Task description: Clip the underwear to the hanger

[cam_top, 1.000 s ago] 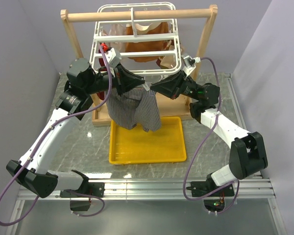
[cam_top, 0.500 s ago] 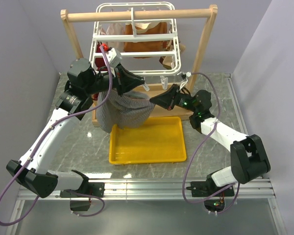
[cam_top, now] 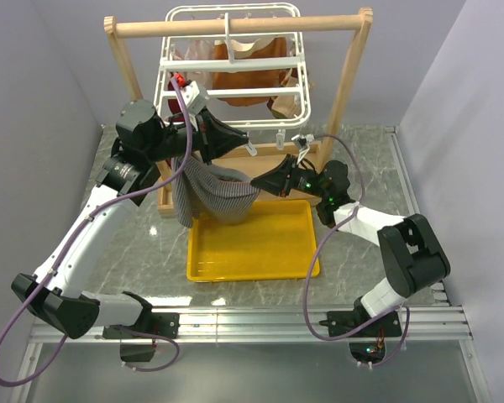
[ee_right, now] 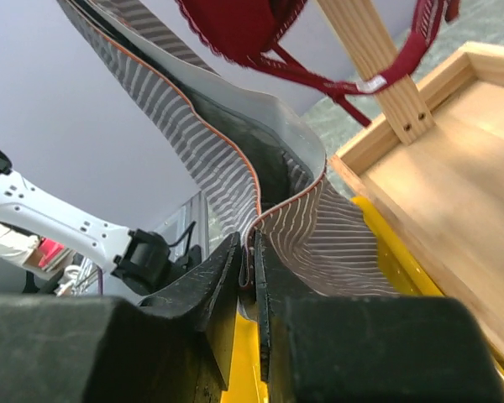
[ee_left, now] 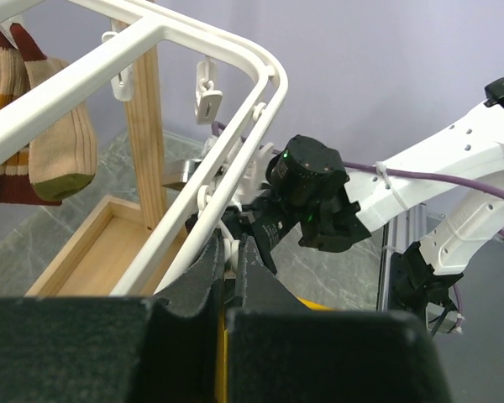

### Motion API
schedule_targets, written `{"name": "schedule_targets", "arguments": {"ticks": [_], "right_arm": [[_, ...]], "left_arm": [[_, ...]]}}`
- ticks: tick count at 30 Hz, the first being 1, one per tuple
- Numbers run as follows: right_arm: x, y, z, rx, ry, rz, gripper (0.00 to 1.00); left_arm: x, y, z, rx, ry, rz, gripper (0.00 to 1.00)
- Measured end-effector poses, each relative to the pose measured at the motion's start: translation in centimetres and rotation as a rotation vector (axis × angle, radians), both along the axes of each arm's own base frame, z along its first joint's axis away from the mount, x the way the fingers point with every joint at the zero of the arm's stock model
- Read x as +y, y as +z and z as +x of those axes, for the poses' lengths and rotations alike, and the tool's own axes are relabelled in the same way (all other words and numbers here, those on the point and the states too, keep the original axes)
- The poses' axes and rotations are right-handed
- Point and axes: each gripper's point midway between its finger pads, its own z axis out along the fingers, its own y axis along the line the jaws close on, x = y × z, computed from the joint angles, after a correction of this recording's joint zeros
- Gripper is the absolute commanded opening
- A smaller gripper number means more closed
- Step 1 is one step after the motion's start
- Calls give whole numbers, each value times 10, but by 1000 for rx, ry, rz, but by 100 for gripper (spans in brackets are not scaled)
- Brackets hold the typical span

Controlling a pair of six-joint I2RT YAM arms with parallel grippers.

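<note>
The underwear (cam_top: 214,189), grey with fine stripes, hangs bunched under the front rim of the white grid hanger (cam_top: 235,63), over the tray's back edge. My left gripper (cam_top: 249,152) is at that front rim. In the left wrist view it (ee_left: 229,245) is shut on a small white clip (ee_left: 228,254) hanging from the hanger rim (ee_left: 193,201). My right gripper (cam_top: 254,180) sits just below and to the right. In the right wrist view the underwear (ee_right: 344,243) runs its red-edged waistband between the narrow-set jaws of the right gripper (ee_right: 252,252).
A yellow tray (cam_top: 260,252) lies in front of the wooden frame stand (cam_top: 235,27), whose box base (ee_right: 437,193) is beside my right gripper. Orange-brown garments (cam_top: 248,63), striped socks (ee_left: 59,143) and dark red underwear (ee_right: 252,29) hang on the hanger. Free clips (ee_left: 208,92) dangle from the rim.
My right arm has dropped and drawn in toward the tray with the waistband. The underwear has bunched and swung left. Its jaws stand a little wider. The left arm has stayed put.
</note>
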Motion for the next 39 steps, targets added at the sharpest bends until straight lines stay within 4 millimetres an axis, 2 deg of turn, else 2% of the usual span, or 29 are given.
{"name": "schedule_targets", "arguments": {"ticks": [2,5,8,14,18,23,32,39], "right_arm": [[1,-7,0,10,8,-8,22],[3,-11,0,5,24,-8,36],[5,-17,0,10,44,-4,45],[11,-31,1,53,91,10,57],[18,-33,-1,44,122,26,59],[27,-41,-6,80,153,34,67],[38,-87,0,243,172,9,71],[42,-102,3,306,156,4,71]], "left_arm": [[-1,-1,1,6,0,-2,0],[-1,-2,2,10,0,-1,0],[-2,-3,3,14,0,1,0],[-3,-1,5,18,0,-3,0],[-3,-1,6,33,0,-8,0],[-3,-1,8,40,2,-7,0],[-3,-2,9,49,-8,-4,0],[-3,-3,10,50,-10,-3,0]]}}
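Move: The underwear's free waistband corner is right at the right fingertips. The cloth's middle hangs roughly 10 cm to that hand's left, level front to back and about 3 cm lower. The hanger clip in the left fingers is some 18 cm above the right hand, 2 cm back and 1 cm left; the yellow tray's middle lies about 22 cm below, 5 cm back. From the left hand, that corner is about 18 cm down, 2 cm ahead, 1 cm right. Open the right gripper from nearly shut to well apart, so the waistband corner comes free, and lower it about 10 cm towards the tray while moving some 4 cm left after the sagging cloth. Let the wrist roll its forward side down some 20 degrees. Keep the left gripper shut on the hanger clip, easing forward about a centimetre. ##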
